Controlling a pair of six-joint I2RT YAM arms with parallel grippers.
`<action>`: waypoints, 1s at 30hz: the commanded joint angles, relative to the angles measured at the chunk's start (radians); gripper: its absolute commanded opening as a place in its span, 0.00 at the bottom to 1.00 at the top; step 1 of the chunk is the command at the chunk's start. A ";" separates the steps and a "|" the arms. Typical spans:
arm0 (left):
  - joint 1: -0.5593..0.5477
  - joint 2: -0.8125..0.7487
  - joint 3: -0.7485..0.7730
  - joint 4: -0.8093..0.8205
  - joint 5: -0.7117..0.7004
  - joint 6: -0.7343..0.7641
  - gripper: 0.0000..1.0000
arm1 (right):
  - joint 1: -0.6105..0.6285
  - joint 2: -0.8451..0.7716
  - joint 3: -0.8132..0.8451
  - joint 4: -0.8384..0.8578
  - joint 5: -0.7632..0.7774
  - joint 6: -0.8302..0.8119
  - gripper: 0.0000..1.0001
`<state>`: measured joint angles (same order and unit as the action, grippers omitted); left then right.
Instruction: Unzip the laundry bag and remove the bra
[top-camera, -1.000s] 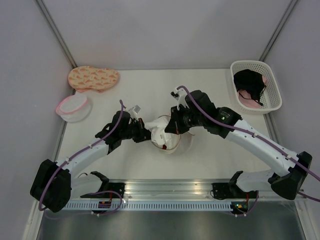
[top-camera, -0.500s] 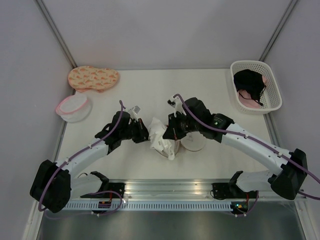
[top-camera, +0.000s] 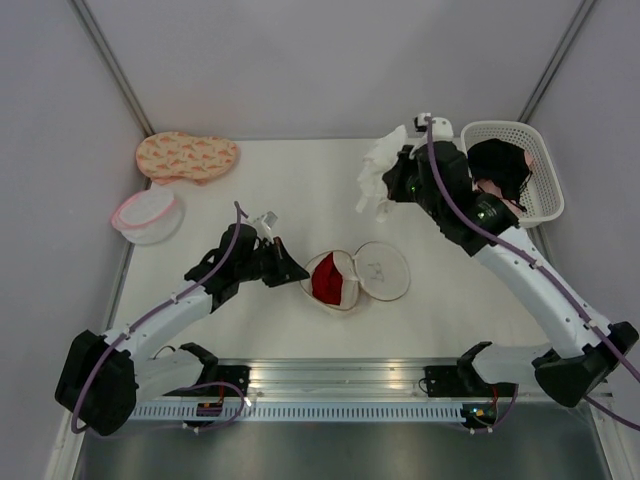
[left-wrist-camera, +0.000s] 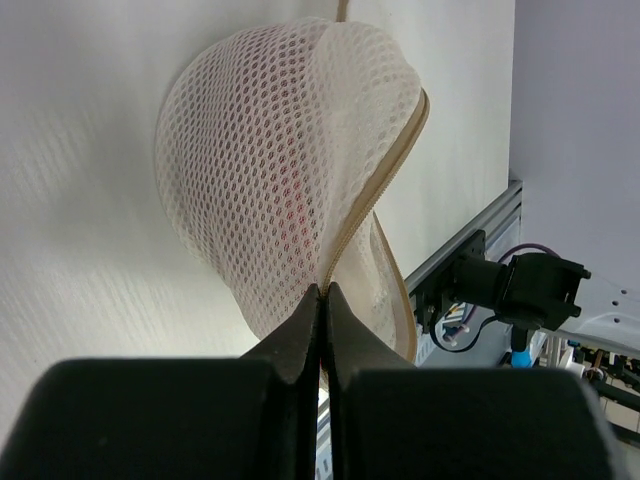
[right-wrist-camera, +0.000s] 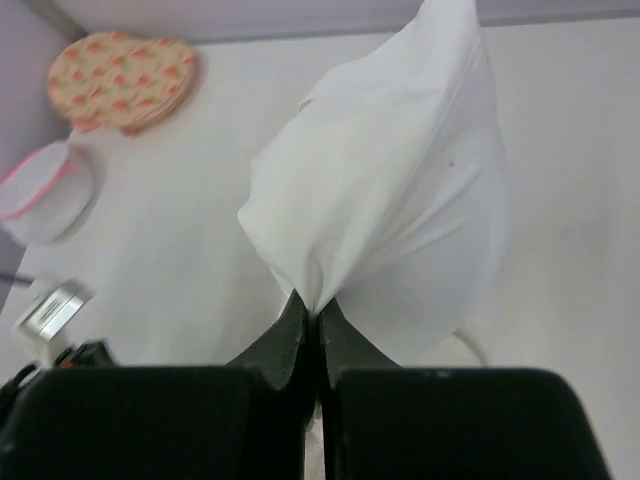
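Note:
The laundry bag (top-camera: 383, 270) lies open in two round halves at the table's middle, and red cloth (top-camera: 328, 284) fills its left half. My left gripper (top-camera: 298, 273) is shut on the brown zip rim of that half; the left wrist view shows its tips (left-wrist-camera: 323, 290) pinching the rim under the cream mesh dome (left-wrist-camera: 260, 170). My right gripper (top-camera: 398, 181) is raised at the back, a little right of the middle, shut on the bra (top-camera: 376, 174), whose whitish fabric (right-wrist-camera: 390, 200) hangs bunched from the tips (right-wrist-camera: 318, 305). No red strap shows on the held piece.
A white basket (top-camera: 545, 205) at the far right holds a black garment (top-camera: 497, 165) and a pink garment (top-camera: 490, 206). An orange patterned pouch (top-camera: 187, 156) and a pink-rimmed round bag (top-camera: 148, 215) lie at the far left. A metal rail (top-camera: 330, 375) runs along the near edge.
My right gripper pulled the white fabric up out of the bag and carried it to the back and a little right, still short of the basket. The bag has fallen open flat, showing red cloth. The left grip is unchanged.

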<state>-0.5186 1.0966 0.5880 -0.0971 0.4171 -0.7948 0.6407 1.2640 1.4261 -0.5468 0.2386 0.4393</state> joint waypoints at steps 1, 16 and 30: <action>-0.001 -0.046 -0.002 -0.032 -0.026 -0.014 0.02 | -0.199 0.038 0.040 -0.012 0.133 -0.004 0.00; 0.006 -0.116 -0.024 -0.099 -0.035 -0.003 0.02 | -0.844 0.372 0.123 0.074 0.185 0.101 0.00; 0.028 -0.150 -0.008 -0.148 -0.038 0.008 0.02 | -0.914 0.716 0.396 0.037 0.079 0.075 0.82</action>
<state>-0.4984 0.9703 0.5671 -0.2394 0.3939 -0.7944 -0.2878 2.0087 1.7374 -0.5377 0.3614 0.5335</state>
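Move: The basket that the white cloth is being taken to lies about 35 cm to the right of the right hand, some 14 cm ahead and 28 cm below; the black garment inside it is about 30 cm to the right and 15 cm ahead. The open laundry bag is about 8 cm to the left and 9 cm back, its lid some 2 cm to the right and 7 cm back. From the left hand the basket is some 45 cm to the right and 24 cm ahead. The white cloth, already pinched and lifted clear, is swept by the right hand about 40 cm to the right and somewhat forward to the basket, then sinks more steeply into it, some 20 cm down overall; the wrist swings about 60 degrees clockwise and tips down, and the fingers open at the end to let go. The left hand keeps its pinch on the bag's rim and draws it 2–3 cm left and back. ##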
